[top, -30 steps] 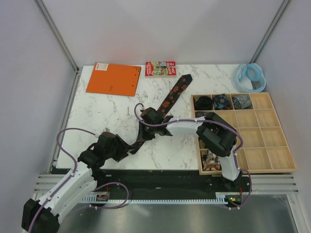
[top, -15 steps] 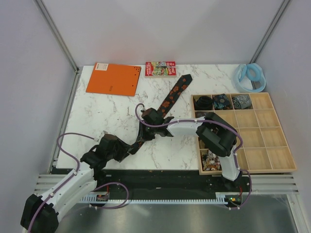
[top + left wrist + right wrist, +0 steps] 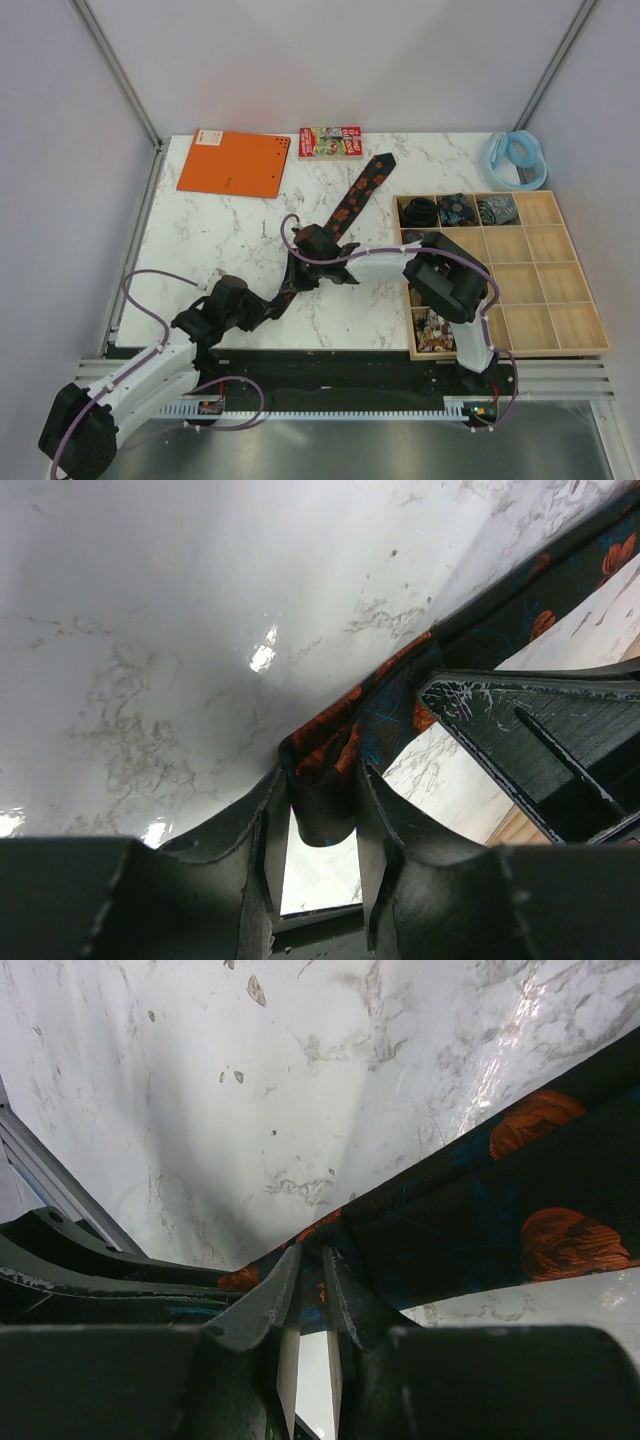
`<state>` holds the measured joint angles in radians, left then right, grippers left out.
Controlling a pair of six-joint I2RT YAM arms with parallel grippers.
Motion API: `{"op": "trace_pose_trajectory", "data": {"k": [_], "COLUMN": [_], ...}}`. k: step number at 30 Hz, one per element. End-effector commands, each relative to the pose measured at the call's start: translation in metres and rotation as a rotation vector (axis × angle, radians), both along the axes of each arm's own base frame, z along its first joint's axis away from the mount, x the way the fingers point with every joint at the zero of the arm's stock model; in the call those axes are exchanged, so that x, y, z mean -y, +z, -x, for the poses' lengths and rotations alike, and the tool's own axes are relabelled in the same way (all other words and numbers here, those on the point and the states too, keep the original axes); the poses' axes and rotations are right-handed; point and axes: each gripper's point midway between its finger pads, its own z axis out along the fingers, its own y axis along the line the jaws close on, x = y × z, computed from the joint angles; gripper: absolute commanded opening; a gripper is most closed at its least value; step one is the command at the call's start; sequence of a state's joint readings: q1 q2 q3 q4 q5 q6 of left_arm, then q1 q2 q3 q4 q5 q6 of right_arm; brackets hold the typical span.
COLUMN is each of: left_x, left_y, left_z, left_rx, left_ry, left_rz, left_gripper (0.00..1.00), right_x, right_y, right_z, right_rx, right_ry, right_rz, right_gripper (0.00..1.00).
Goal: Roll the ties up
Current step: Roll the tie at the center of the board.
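The black tie with orange-red flowers [image 3: 355,198] lies slantwise on the marble table [image 3: 220,240], its wide pointed end toward the back. My left gripper [image 3: 265,306] is closing on its near end, and in the left wrist view the fabric [image 3: 335,745] bunches between my fingers [image 3: 272,815]. My right gripper [image 3: 297,268] is shut on the same tie [image 3: 520,1200] a little farther up, its fingers [image 3: 280,1285] pinching a fold. Three more ties, coiled small [image 3: 458,208], sit in the tray's back row.
A wooden compartment tray [image 3: 560,300] fills the right side, with a patterned bundle [image 3: 433,330] in its near left cell. An orange notebook [image 3: 235,163] and a small colourful box [image 3: 330,141] lie at the back. A pale blue ring [image 3: 515,158] is at the back right.
My left gripper has slid slightly right along the near edge and its jaws have narrowed onto the tie's end. The right gripper has kept its hold and barely moved.
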<state>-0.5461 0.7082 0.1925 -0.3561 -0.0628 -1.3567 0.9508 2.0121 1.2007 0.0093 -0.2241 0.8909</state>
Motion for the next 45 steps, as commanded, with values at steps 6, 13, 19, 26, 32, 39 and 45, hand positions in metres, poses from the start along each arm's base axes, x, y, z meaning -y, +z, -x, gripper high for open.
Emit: {"op": "trace_pose_trajectory", "data": {"k": [6,13,19,26,32,39,45], "left_x": [0.008,0.008,0.009,0.009,0.013,0.02,0.024], "left_y": [0.011,0.039,0.065,0.084,0.088,0.082,0.074], "left_z": [-0.007,-0.007,0.003,0.015,0.016,0.01,-0.003], "left_rx": [0.022,0.066,0.086,0.062,0.033,-0.031,-0.058], "left_ry": [-0.032,-0.114,-0.183,-0.268,-0.343,-0.407,-0.433], "left_rz": [-0.055,-0.099,-0.097,-0.118,-0.157,-0.206,-0.229], "left_gripper": [0.19,0.02,0.02,0.02,0.02,0.02,0.02], "right_x": [0.025,0.027,0.013,-0.007,-0.017,-0.019,-0.02], "right_y": [-0.02,-0.008,0.011,0.032,0.035,0.028,0.025], "right_z": [0.016,0.018,0.031,0.052,0.06,0.06,0.059], "right_rx": [-0.044,-0.041,-0.03,-0.027,-0.022,-0.028,-0.025], "right_ry": [-0.013,-0.026,-0.012,0.005,0.016,0.018,0.027], "right_rz": [0.086,0.069,0.035,-0.002,-0.01,-0.007,-0.002], "right_gripper": [0.22,0.22,0.22,0.22,0.22,0.22,0.23]}}
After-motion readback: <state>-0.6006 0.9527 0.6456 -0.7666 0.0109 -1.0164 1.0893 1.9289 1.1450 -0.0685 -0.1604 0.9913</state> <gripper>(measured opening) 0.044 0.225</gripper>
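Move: The tie's near end sits between the left gripper's half-open fingertips, about 1 cm ahead and 1 cm below. Counting from the left hand, the right gripper on the tie is some 6 cm ahead and 4 cm right, and the board's near edge is roughly 7 cm straight back. The right hand has that tie end about 5 cm back, 4 cm left and 2 cm below, and the tie's far end about 35 cm ahead and 24 cm right. Close the left gripper on the tie's near end, easing it about 1 cm right, then lift the end some 8 cm and a little back, turning the wrist clockwise roughly 20 degrees and sinking slightly at the finish. During the lift, draw the right gripper back about 6.5 cm along the board towards the spot beneath the left, its nearly shut fingers still on the tie and their gap unchanged. ##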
